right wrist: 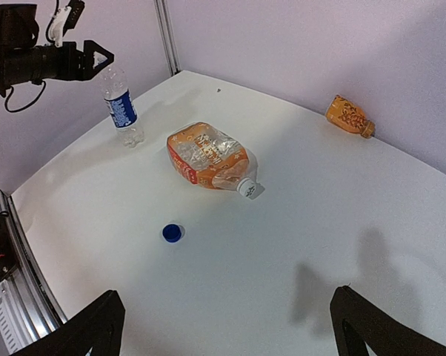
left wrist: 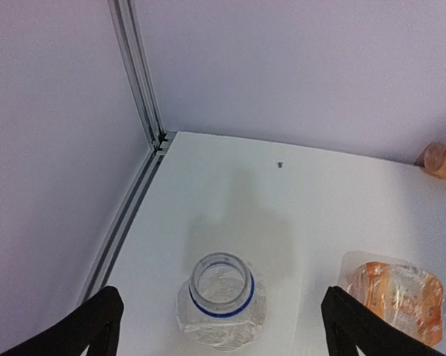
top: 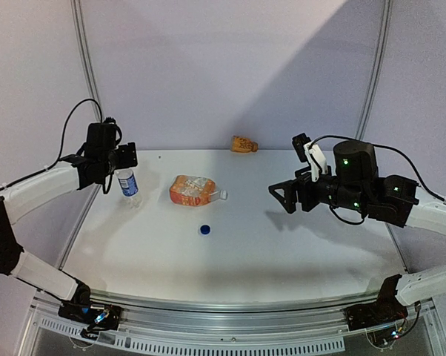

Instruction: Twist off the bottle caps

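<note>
The slim clear water bottle (top: 127, 185) stands upright at the left of the table, its neck (left wrist: 221, 285) bare with only a blue ring round it. My left gripper (left wrist: 221, 326) hovers just above it, open, a finger on each side and not touching. The dark blue cap (top: 205, 230) lies loose on the table. The orange bottle (top: 195, 190) lies on its side with the white cap (right wrist: 248, 188) on its neck, pointing right. My right gripper (top: 282, 196) hangs open above the table's right half, holding nothing.
A small orange-brown bottle (top: 244, 144) lies against the back wall. An aluminium frame post (left wrist: 141, 89) and rail run along the table's left edge, close to the water bottle. White walls enclose the table on three sides.
</note>
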`<state>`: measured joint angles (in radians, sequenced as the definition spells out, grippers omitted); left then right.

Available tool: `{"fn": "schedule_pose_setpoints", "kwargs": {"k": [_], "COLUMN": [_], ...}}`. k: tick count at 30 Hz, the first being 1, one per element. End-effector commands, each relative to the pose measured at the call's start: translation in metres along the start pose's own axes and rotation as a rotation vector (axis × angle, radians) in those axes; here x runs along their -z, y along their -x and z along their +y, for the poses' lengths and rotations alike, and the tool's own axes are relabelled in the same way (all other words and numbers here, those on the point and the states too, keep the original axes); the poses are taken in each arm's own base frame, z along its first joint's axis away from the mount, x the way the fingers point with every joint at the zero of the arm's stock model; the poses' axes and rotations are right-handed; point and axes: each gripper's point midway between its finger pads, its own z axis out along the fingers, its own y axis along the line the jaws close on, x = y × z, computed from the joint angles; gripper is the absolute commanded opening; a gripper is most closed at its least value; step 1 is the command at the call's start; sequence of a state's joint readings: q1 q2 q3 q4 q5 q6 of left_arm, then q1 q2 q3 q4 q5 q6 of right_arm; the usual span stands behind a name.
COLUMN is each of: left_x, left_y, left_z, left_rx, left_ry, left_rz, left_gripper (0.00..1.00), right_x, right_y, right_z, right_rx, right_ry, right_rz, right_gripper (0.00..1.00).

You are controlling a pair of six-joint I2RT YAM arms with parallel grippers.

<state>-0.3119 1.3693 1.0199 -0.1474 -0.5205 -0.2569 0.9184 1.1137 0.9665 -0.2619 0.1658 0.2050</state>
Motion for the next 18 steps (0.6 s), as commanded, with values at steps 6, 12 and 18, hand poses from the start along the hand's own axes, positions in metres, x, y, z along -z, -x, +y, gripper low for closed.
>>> {"fn": "schedule_pose_setpoints", "kwargs": {"k": [6,12,18], "left_x": [0.024,0.057,0.100], "left_y": [0.025,0.060,0.106], "left_z": [0.013,0.018,0.014], "left_rx": [0.000,0.010,0.011], "left_ry": [0.014,-0.024,-0.127], "left_rz": [-0.018,-0.046,-0.104], "left_gripper": [0.99,0.99,0.99], "right_x": [-0.001,-0.003,-0.007], "right_y": [0.001,0.001,0.008], "right_z": [0.004,0.004,0.006], "right_rx": [-0.001,0.007,0.006], "right_ry": [0.012,0.002,0.006], "right_rz": [0.008,0.027,0.020], "right_gripper": [0.99,0.99,0.99]}}
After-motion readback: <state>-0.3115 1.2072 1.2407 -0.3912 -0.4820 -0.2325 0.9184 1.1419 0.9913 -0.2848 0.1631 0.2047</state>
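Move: The opened blue-label bottle stands upright at the left hand: its neck is by the spread fingers, its middle about 2 cm ahead, 1 cm right and 11 cm below. The orange bottle, still capped, lies 23 cm right, 6 cm ahead and 21 cm lower than that hand; the loose blue cap lies 27 cm right, 10 cm back, 22 cm below. From the right hand the orange bottle is about 22 cm ahead, 26 cm left and 24 cm down. Upwards, slowly at first and then fast, the left hand climbs some 11 cm away from the blue-label bottle's neck, drawing back about 3 cm towards its base. The fingers, already nearly wide open, stay spread around nothing, and late in the climb the wrist tips up by 5 to 10 degrees. ##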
